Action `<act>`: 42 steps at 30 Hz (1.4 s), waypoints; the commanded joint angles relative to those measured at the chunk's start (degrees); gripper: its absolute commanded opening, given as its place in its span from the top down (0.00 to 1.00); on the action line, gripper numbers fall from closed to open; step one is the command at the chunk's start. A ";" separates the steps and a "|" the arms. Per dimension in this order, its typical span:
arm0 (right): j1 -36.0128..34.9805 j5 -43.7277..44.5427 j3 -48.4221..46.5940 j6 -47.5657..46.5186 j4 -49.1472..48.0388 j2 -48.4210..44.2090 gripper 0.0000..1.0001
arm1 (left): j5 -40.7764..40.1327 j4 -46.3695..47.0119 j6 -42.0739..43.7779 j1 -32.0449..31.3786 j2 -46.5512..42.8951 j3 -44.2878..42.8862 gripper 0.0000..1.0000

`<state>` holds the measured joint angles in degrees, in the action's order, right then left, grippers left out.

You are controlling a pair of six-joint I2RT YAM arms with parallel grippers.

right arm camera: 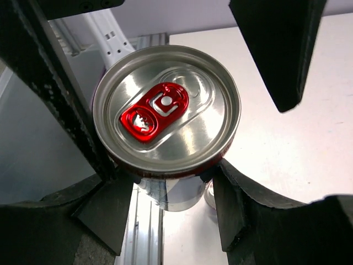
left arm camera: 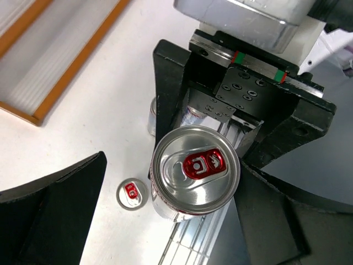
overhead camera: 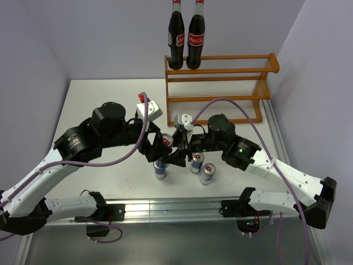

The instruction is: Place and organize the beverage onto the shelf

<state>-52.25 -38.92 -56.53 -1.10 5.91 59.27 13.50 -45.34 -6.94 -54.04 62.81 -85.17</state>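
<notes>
Two cola bottles [overhead camera: 176, 37] [overhead camera: 196, 37] stand at the left end of the shelf's [overhead camera: 231, 70] top tier. A slim silver can with a red tab [overhead camera: 167, 140] [right arm camera: 165, 110] [left arm camera: 196, 168] hangs above the table. My right gripper [overhead camera: 177, 148] [right arm camera: 171, 193] is shut on it low on its body. My left gripper [overhead camera: 157, 146] [left arm camera: 171, 221] is open, its fingers [left arm camera: 49, 215] spread wide on either side of the same can. Three more cans [overhead camera: 160, 170] [overhead camera: 197, 163] [overhead camera: 208, 173] stand upright on the table below.
The shelf's lower tier [overhead camera: 215, 102] is at the back right, and its orange rail [left arm camera: 66, 72] shows in the left wrist view. A metal rail [overhead camera: 176, 207] runs along the table's near edge. Purple cables [overhead camera: 220, 102] loop over both arms. Walls close in on the left, back and right.
</notes>
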 commanded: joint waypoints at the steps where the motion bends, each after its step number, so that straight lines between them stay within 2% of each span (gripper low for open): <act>1: -1.01 1.82 0.37 0.14 -5.56 -2.13 1.00 | -3.91 8.15 -1.50 1.13 -3.21 0.35 0.01; 9: -0.92 7.27 0.19 0.57 -5.65 -1.26 1.00 | -2.51 11.41 -1.85 1.92 -6.11 1.76 0.00; 12: -0.92 14.81 0.19 0.93 -7.13 -1.43 1.00 | -5.84 12.91 -2.64 2.10 -7.08 2.28 0.01; 16: 0.12 28.78 -0.33 3.64 -7.05 -2.05 1.00 | -20.57 14.67 -6.14 2.36 -7.87 3.25 0.01; 18: 1.18 35.89 -0.68 4.18 -7.14 -2.66 1.00 | -32.70 15.19 -7.21 2.54 -7.79 4.12 0.00; 21: 4.16 43.03 -1.99 3.92 -6.19 -2.23 1.00 | -45.61 17.30 -9.93 3.67 -8.14 6.58 0.01; 22: 5.39 43.66 -2.52 3.92 -6.18 -1.88 1.00 | -47.14 17.91 -11.41 4.38 -8.40 7.46 0.01; 26: 15.04 44.19 -4.20 4.79 -6.87 -0.56 1.00 | -46.64 19.94 -14.15 10.86 -9.37 12.82 0.00; 29: 20.15 44.80 -6.30 4.10 -8.19 1.11 1.00 | -46.37 19.42 -14.68 13.34 -8.58 13.71 0.00; 36: 31.66 44.11 -15.18 2.25 -10.03 7.17 1.00 | -48.30 18.71 -14.24 14.23 -7.34 15.03 0.00; 42: 37.65 40.60 -25.54 1.72 -9.96 15.61 1.00 | -48.39 18.89 -13.54 14.40 -8.14 15.38 0.00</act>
<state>-16.21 3.66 -75.50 1.61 3.77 73.12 -33.78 -28.91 -20.64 -40.03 55.70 -69.91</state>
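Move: Already gripped in the right hand, the can also stands between the left hand's wide-open fingers, about 1 cm back from that hand's point. From the right hand, the free spot on the shelf's top tier is roughly 33 cm ahead, 22 cm right and 5 cm up. The near bottle stands about 34 cm ahead and 12 cm right, the far bottle 34 cm ahead and 4 cm right, both some 11 cm higher. From the left hand, that spot lies about 32 cm ahead and 22 cm right, 5 cm up. Swinging the can out from between the left fingers, the right hand carries it some 30 cm forward and 22 cm right towards the top tier, climbing only late, grip kept, while turning about 80 degrees clockwise to point forward. The left hand, staying open, first rises clear, then backs away forward and left and sinks again, turning counter-clockwise. ##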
